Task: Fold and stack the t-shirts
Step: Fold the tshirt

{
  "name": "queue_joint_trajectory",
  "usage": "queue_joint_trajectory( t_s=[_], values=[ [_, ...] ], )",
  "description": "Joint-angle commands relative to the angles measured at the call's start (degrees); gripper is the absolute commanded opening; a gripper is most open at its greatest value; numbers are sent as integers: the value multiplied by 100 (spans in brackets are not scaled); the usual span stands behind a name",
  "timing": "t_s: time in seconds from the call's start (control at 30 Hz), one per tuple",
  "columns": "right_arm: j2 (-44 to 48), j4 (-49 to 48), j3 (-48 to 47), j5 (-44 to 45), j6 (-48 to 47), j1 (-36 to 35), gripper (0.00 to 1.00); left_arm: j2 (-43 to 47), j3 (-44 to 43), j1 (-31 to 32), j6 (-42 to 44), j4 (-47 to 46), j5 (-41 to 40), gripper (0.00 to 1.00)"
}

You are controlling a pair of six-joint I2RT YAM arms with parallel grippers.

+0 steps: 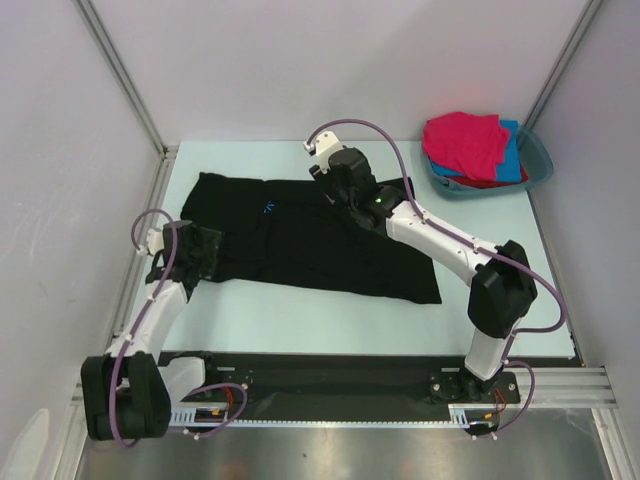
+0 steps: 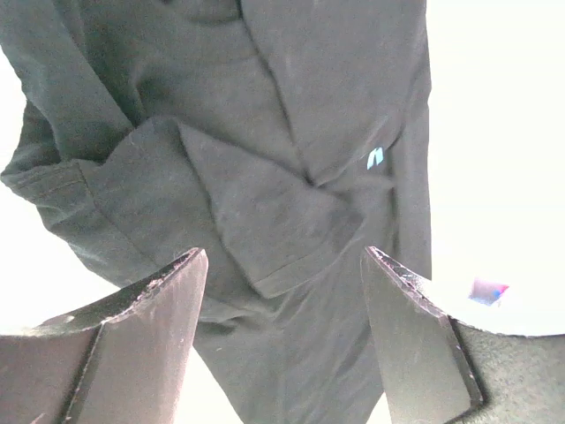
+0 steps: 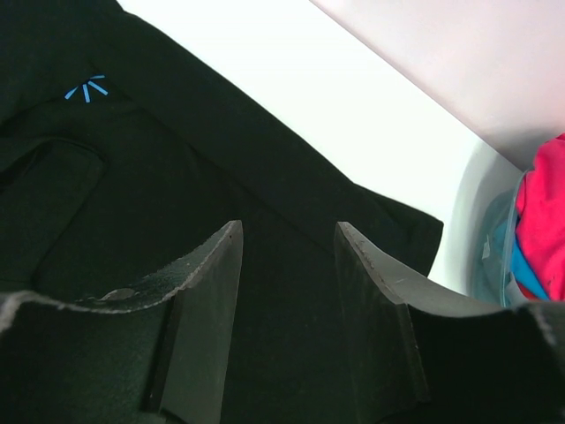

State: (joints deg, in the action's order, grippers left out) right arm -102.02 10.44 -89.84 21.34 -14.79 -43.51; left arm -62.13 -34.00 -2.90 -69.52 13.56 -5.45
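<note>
A large black t-shirt lies spread across the table, with a small blue logo on it. My left gripper sits at the shirt's near-left edge. In the left wrist view its jaws stand wide apart over a folded sleeve, with nothing pinched. My right gripper hovers at the shirt's far edge; its fingers are parted above black cloth and hold nothing. A magenta t-shirt, a blue one and a red one are piled in the basin.
The teal plastic basin stands at the far right corner, also visible at the right wrist view's edge. Grey walls with metal posts enclose the pale table. A black base rail runs along the near edge.
</note>
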Motion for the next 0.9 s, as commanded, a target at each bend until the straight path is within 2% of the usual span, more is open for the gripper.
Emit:
queue_joint_trajectory(
  t_s=[0.0, 0.53, 0.87],
  values=[
    [41, -130, -68, -43, 81, 9, 51, 158, 121, 44, -492, 112, -588, 76],
    [86, -130, 81, -113, 81, 79, 51, -1222, 315, 52, -941, -977, -88, 77],
    [-2, -121, 81, -174, 116, 123, 51, -1188, 43, 52, -985, -1023, 105, 76]
  ],
)
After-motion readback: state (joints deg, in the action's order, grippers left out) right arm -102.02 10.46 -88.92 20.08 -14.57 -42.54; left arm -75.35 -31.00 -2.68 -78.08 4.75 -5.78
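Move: The bunched base of the folded-in sleeve, on the t-shirt's left part, lies almost straight under the left hand, roughly 8 cm down and 1 cm ahead and to the right. The folded sleeve's free hem is about 6 cm ahead and 9 cm right of the left hand, and the blue logo some 14 cm ahead and 11 cm right. From the right hand the sleeve base is about 23 cm left, 10 cm back and 23 cm below. Lower the left gripper about 6 cm, nearly straight down onto the bunched sleeve base, easing back a centimetre as it sinks and then creeping forward some 2 cm low over the cloth. Keep the fingers wide open, tipping them some 5 to 10 degrees further down and turning slightly counter-clockwise. Bring them close to the fabric; contact can't be made out. ##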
